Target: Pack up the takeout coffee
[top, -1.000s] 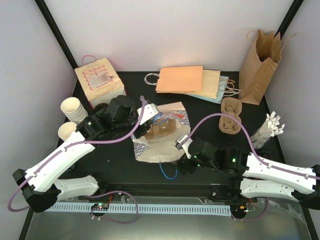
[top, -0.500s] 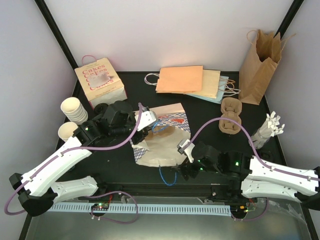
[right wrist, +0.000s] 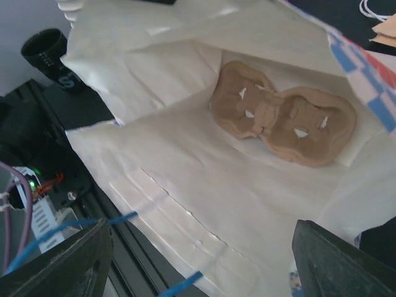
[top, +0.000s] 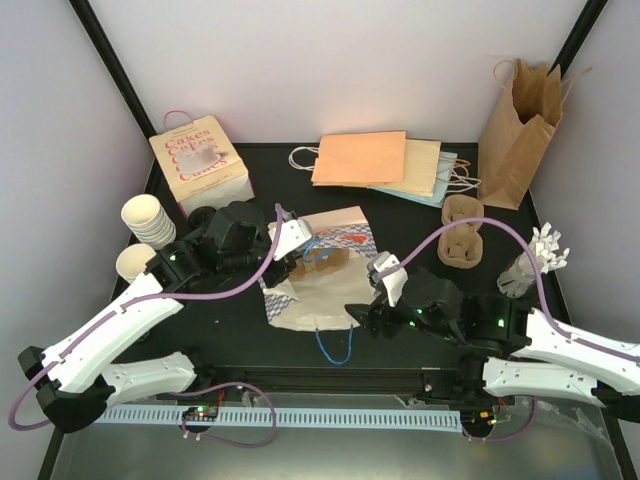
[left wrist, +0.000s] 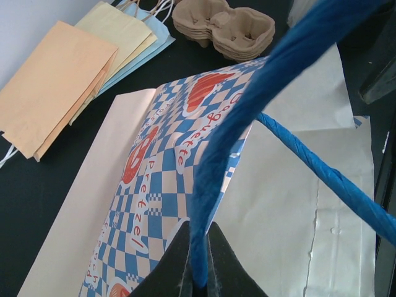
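The white paper bag with blue checks lies on its side mid-table, mouth toward the near edge. My left gripper is shut on its blue handle and holds the upper wall up. A brown cup carrier lies inside the bag. My right gripper stands open at the bag's mouth, nothing between its fingers. Cream ribbed cups stand stacked at the far left, with a single cup beside them. A black round stack, perhaps lids, shows left of the bag.
More brown carriers sit right of the bag. Flat orange, yellow and blue bags lie at the back, a tall brown bag at back right, a "Cakes" box at back left. White utensils stand at the right edge.
My right gripper has risen at the bag's mouth, its jaws a little narrower. My left gripper has barely moved, holding the bag open.
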Tool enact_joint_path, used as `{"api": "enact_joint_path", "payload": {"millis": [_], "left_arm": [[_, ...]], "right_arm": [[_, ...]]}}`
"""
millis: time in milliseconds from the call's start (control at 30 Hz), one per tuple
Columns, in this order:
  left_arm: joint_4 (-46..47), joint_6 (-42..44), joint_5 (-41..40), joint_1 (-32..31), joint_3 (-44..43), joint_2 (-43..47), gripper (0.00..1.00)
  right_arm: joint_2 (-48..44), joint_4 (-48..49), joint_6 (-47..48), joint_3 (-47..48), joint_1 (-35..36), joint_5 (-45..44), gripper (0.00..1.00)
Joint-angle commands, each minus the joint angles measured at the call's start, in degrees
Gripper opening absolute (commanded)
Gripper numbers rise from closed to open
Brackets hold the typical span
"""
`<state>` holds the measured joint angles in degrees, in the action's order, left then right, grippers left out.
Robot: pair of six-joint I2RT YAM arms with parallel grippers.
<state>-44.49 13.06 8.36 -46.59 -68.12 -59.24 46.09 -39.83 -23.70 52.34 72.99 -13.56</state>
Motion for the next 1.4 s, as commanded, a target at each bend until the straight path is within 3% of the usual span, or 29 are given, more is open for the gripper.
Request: {"api": "enact_joint_path", "payload": {"millis": [0, 400, 667, 1367], "left_arm": [[-0.8, -2.1, -0.2, -0.3, -2.6, -0.1, 0.02], [-2.1, -3.4, -0.1, -0.3, -6.3, -1.7, 0.01], [-1.7, -4.6, 0.0, -0.3, -6.1, -1.3, 0.01], [-0.9, -5.0, 1.5, -0.4, -6.9, -1.8, 0.02]], "right_arm": [[1.8, 1.3, 1.5, 3.1, 0.3, 0.7, 0.8], [9.0, 6.4, 10.2, 6.7, 1.6, 1.2, 0.68], [11.6, 13.3, 9.8, 3.8, 2.3, -2.5, 0.59], [17.4, 14.0, 14.7, 4.1, 2.3, -8.5, 0.55]]}}
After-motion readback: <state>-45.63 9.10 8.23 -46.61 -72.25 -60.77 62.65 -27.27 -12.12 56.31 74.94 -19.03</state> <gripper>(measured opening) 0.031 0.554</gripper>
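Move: The cup carrier inside the open bag lies roughly 17 cm ahead of the right hand, 10 cm to its left and 17 cm lower. The bag's loose blue handle hangs about level fore and aft with that hand, 5 cm left and 12 cm below; the held blue handle is 9 cm ahead, 9 cm left and 3 cm above. From the left hand, the carrier is some 9 cm ahead, 2 cm right and 21 cm down. Leftward across the bag's open mouth, the right hand travels about 7 cm towards the carrier, rising a little first, then sinking back and easing some 2.5 cm forward. Its fingers narrow from wide to roughly half open around nothing, while the wrist rolls about 15 degrees around the pointing direction. The left fingers keep their pinch on the far blue handle, lifting it about 2 cm. ##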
